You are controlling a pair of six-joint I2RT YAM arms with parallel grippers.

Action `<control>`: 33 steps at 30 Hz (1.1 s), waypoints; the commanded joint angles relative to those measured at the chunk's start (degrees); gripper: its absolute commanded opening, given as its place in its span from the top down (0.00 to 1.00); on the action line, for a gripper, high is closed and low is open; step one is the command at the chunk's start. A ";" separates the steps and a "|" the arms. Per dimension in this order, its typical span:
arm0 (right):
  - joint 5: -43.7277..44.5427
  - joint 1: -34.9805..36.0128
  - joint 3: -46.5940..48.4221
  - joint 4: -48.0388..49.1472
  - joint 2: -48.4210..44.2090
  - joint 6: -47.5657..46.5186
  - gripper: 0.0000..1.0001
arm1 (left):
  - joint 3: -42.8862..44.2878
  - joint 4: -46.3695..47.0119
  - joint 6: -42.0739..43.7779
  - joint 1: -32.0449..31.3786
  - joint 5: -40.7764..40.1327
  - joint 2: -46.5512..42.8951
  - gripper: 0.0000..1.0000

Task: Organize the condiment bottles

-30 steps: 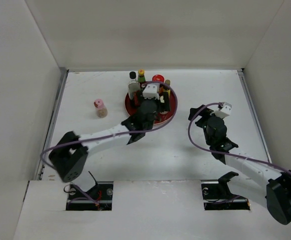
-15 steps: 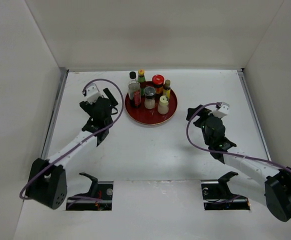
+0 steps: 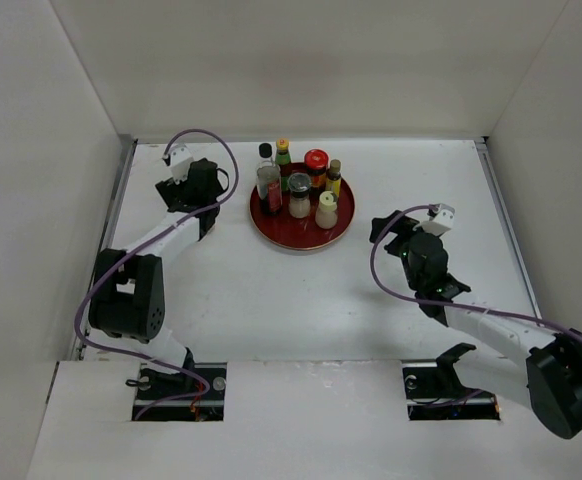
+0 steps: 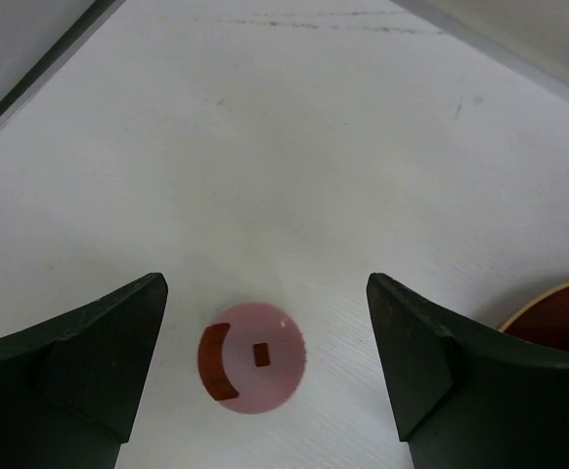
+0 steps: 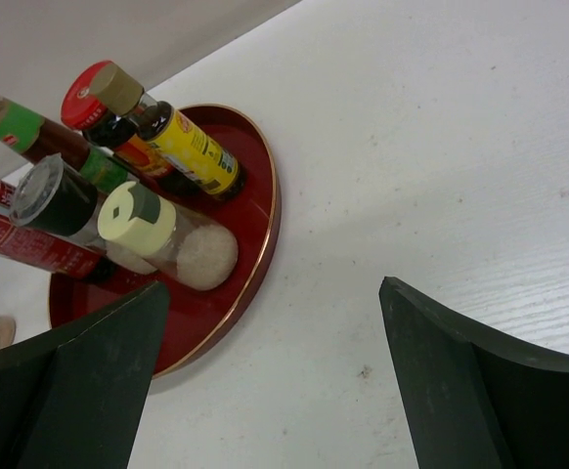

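Six condiment bottles stand on the round red tray: tall clear black-capped, green yellow-capped, red-lidded jar, yellow brown-capped, grey-lidded shaker and cream. The pink-capped bottle stands on the table left of the tray. In the top view my left gripper hides it. My left gripper is open above it, a jaw on each side of the cap, not touching. My right gripper is open and empty, right of the tray.
The tray's rim shows at the right edge of the left wrist view and at the left of the right wrist view. White walls close in the table at the left, back and right. A purple cable loops over each arm.
My left arm has left the tray and swung left and back, and now stands over the pink-capped bottle. The cream bottle now shows uncovered on the tray. The right arm has barely moved.
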 commanded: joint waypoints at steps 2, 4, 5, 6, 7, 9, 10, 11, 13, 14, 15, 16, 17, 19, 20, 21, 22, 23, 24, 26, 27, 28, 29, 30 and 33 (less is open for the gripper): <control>-1.23 0.80 1.63 3.38 0.66 -0.49 0.04 | -0.18 -0.37 0.31 1.20 1.61 -1.68 0.19; -0.97 1.23 1.63 3.29 0.40 -0.67 0.04 | -0.97 -0.10 0.05 1.20 2.31 -1.24 0.20; -0.88 1.24 1.54 3.29 0.23 -0.76 0.04 | -1.32 -0.10 -0.04 0.94 2.57 -0.89 0.20; -0.88 1.24 1.46 3.38 0.31 -0.76 0.04 | -1.67 -0.10 -0.22 0.94 2.75 -0.54 0.21; -0.97 1.24 1.54 3.29 0.49 -0.76 0.04 | -2.03 0.07 -0.31 0.85 2.93 -0.27 0.22; -1.06 1.24 1.63 3.29 0.66 -0.93 0.04 | -2.82 1.04 -0.31 0.58 3.36 0.34 0.25; -1.06 1.32 1.72 3.29 0.58 -1.02 0.03 | -2.91 1.39 -0.31 0.76 3.80 0.69 0.28; -0.88 1.41 1.72 3.29 0.57 -1.11 0.03 | -2.91 1.39 -0.39 0.85 4.15 1.04 0.32; -0.97 1.41 1.63 3.38 0.84 -1.11 0.03 | -3.08 1.39 -0.66 1.11 4.60 1.22 0.42; -1.06 1.41 1.80 3.29 0.93 -1.11 0.03 | -3.43 1.57 -0.66 1.11 4.60 0.96 0.46; -0.97 1.41 1.81 3.29 0.93 -1.11 0.03 | -3.70 1.66 -0.66 1.11 4.60 0.61 0.51; -0.88 1.59 1.89 3.29 0.75 -1.28 0.03 | -4.05 2.00 -0.66 1.11 4.60 0.17 0.54; -0.79 1.68 1.81 3.29 0.40 -1.37 0.03 | -4.31 2.27 -0.66 1.11 4.60 -0.35 0.57; -0.62 1.68 1.54 3.47 0.14 -1.29 0.03 | -5.36 2.36 -0.75 0.94 4.68 -2.63 0.60; -0.70 1.68 1.46 3.38 0.22 -1.20 0.03 | -6.33 2.45 -0.75 0.76 4.51 -4.56 0.61; -0.70 1.68 1.63 3.29 0.31 -1.28 0.03 | -7.90 2.88 -0.75 0.59 4.07 -7.10 0.61; -0.62 1.68 1.72 3.29 0.22 -1.46 0.03 | -9.83 3.76 -0.92 0.15 4.16 -9.74 0.62; -0.62 1.68 1.72 3.29 -0.04 -1.46 0.03 | -11.77 4.81 -1.10 -0.81 4.07 -12.55 0.62; -0.53 1.76 1.63 3.29 -0.21 -1.46 0.02 | -13.26 5.43 -1.10 -2.21 3.90 -15.10 0.62; -0.53 1.68 1.37 3.64 -0.04 -1.37 0.02 | -15.03 5.52 -1.01 -6.07 3.02 -19.15 0.63; -0.53 1.59 1.45 3.64 0.22 -1.37 0.02 | -15.56 5.44 -0.92 -8.62 2.41 -20.47 0.63; -0.53 1.76 1.63 3.64 0.57 -1.46 0.02 | -16.00 5.61 -0.84 -11.25 2.05 -21.53 0.63; -0.53 1.85 1.80 3.47 0.75 -1.46 0.02 | -16.18 6.05 -0.83 -13.98 1.79 -22.06 0.63; -0.53 2.03 1.89 3.47 0.92 -1.46 0.02 | -15.92 6.22 -1.10 -16.44 1.52 -21.98 0.63; -0.35 2.12 1.81 3.82 1.36 -1.46 0.02 | -13.55 8.07 -1.36 -23.21 1.17 -19.53 0.63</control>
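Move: Just under the left hand's open fingers stands the pink-capped condiment bottle, its middle about 7 cm below and 1 cm back. The tray's centre is some 25 cm to this hand's right, 6 cm ahead and 11 cm below; on it stand the tall dark-capped bottle, about 17 cm right and 6 cm ahead, and the black-capped jar, 24 cm right and 4 cm ahead. From the right hand, the pink-capped bottle is roughly 46 cm left, 10 cm ahead. Sinking about 3.5 cm, the left hand closes its open fingers around the pink-capped bottle just below the cap. It then draws back and lifts, swinging right towards the tray's near-left side, ending about 8 cm above the grip height and 12 cm farther right, with the wrist turned some 20 degrees clockwise. ##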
